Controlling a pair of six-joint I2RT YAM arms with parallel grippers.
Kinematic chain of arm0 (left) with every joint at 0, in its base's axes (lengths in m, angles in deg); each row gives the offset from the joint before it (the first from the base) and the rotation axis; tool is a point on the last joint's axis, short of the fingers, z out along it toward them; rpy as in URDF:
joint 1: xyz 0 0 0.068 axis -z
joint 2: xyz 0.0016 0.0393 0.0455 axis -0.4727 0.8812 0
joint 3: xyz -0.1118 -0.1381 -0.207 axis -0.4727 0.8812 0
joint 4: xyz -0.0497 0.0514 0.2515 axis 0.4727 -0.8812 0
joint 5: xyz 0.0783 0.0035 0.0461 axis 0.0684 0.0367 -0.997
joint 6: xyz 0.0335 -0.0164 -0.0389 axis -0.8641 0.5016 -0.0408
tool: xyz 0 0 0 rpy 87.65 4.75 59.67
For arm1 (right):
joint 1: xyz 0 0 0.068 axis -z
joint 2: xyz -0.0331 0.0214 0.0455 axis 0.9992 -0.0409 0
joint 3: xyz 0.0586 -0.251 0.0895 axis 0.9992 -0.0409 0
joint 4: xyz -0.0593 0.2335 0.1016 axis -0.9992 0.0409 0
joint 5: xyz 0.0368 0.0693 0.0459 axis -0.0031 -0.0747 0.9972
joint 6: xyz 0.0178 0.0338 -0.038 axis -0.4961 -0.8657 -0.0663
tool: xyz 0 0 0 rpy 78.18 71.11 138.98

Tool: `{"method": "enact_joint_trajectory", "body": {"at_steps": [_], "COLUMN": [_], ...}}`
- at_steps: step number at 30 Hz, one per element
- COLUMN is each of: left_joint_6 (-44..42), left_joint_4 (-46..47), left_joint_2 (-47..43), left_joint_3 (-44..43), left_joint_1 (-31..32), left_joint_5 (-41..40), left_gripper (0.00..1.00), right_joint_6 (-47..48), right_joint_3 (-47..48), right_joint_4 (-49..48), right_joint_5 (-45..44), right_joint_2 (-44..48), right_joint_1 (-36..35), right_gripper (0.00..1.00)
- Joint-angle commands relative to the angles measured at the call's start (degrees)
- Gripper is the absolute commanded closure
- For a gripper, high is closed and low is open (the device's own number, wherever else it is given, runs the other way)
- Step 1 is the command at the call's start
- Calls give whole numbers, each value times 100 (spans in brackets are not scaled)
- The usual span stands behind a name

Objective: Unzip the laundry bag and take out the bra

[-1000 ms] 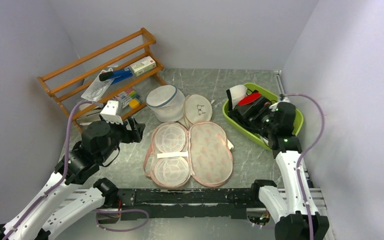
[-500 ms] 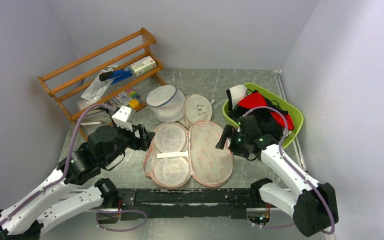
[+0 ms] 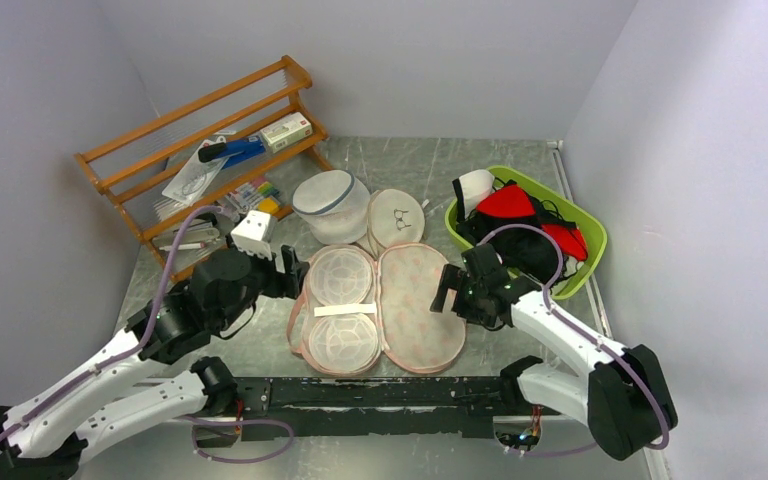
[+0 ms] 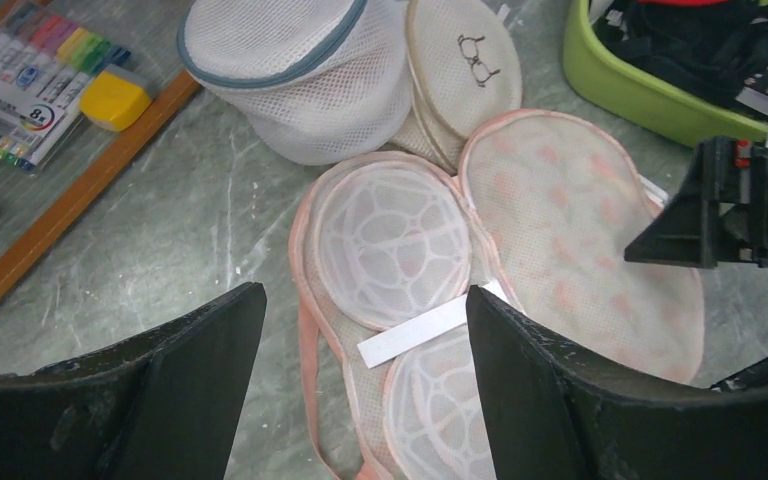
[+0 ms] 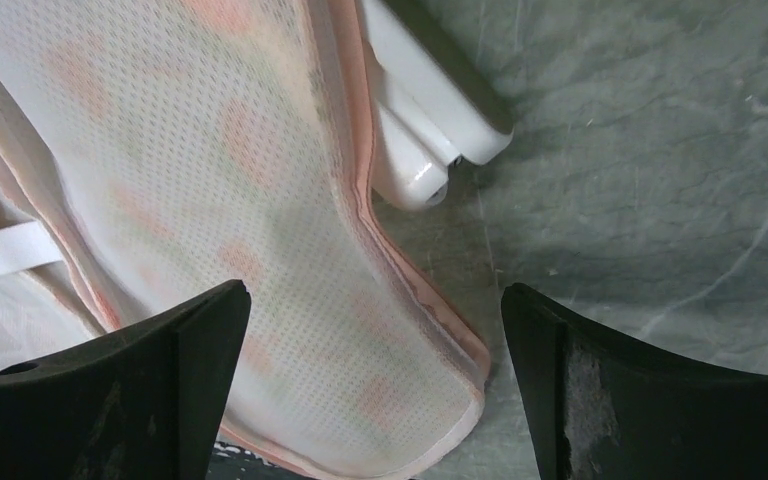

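Observation:
The laundry bag (image 3: 420,310) lies unzipped and spread flat in two halves at the table's middle. Its left half holds white plastic cup frames (image 3: 340,275); its right half shows pale lining. The red bra (image 3: 508,203) lies in the green basket (image 3: 480,252) on black clothing. My left gripper (image 3: 285,270) is open and empty just left of the bag; in the left wrist view (image 4: 360,300) it hovers over the bag (image 4: 570,220). My right gripper (image 3: 447,288) is open and empty at the bag's right edge; the right wrist view (image 5: 375,300) shows that edge (image 5: 260,200).
A wooden rack (image 3: 200,130) with pens and packets stands at the back left. A round white mesh bag (image 3: 330,205) and a beige disc (image 3: 398,217) sit behind the case. A white object (image 5: 430,120) pokes out under the case's right edge. Walls close in on both sides.
My right gripper has swung from over the green basket to the bag's right edge, empty. My left gripper has moved right, closer to the bag's left edge.

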Motion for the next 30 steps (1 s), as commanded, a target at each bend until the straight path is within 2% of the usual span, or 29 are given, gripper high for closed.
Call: {"method": "enact_joint_trajectory", "body": {"at_steps": [1, 10, 17, 23, 27, 30], "left_joint_6": [71, 167, 129, 136, 127, 135], "left_joint_4": [-143, -242, -237, -226, -206, -223], "left_joint_2": [100, 117, 268, 221, 196, 229], "left_joint_3": [-103, -113, -132, -115, -105, -113], "left_joint_1": [23, 22, 20, 18, 21, 18], "left_joint_5": [-324, -591, -504, -496, -484, -487], "left_gripper": [16, 16, 16, 16, 16, 16], "right_joint_6": [-132, -56, -283, -442, -491, -470], "right_joint_3": [-390, -791, -1152, -1299, -1060, -863], "right_joint_4": [-645, -946, -1409, -1500, -1227, -1162], "right_joint_5": [368, 470, 667, 795, 615, 613], "right_joint_2": [324, 878, 1088, 1572, 2011, 2147], "right_joint_1": [-54, -54, -59, -54, -50, -50], "right_gripper": [2, 7, 20, 47, 79, 96]}}
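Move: My open right hand hovers low over the right edge of the laundry bag's unfolded flap, which is level with it, about 1 cm to its right and 1 cm below. A small white device pokes out from under that edge some 5 cm ahead and 2 cm right; the green basket's middle is roughly 14 cm ahead and 15 cm right. The same flap edge is about 27 cm right of my left hand, 1 cm back and 22 cm lower. I keep my right hand low and close its wide-open fingers on the flap's right edge while easing about 2.5 cm left, towards the bag's other half, fingertips swinging left and forward some 20 degrees. With the edge pinched between the fingertips and the fingers nearly shut, I finish by rising quickly, about 3 cm. ##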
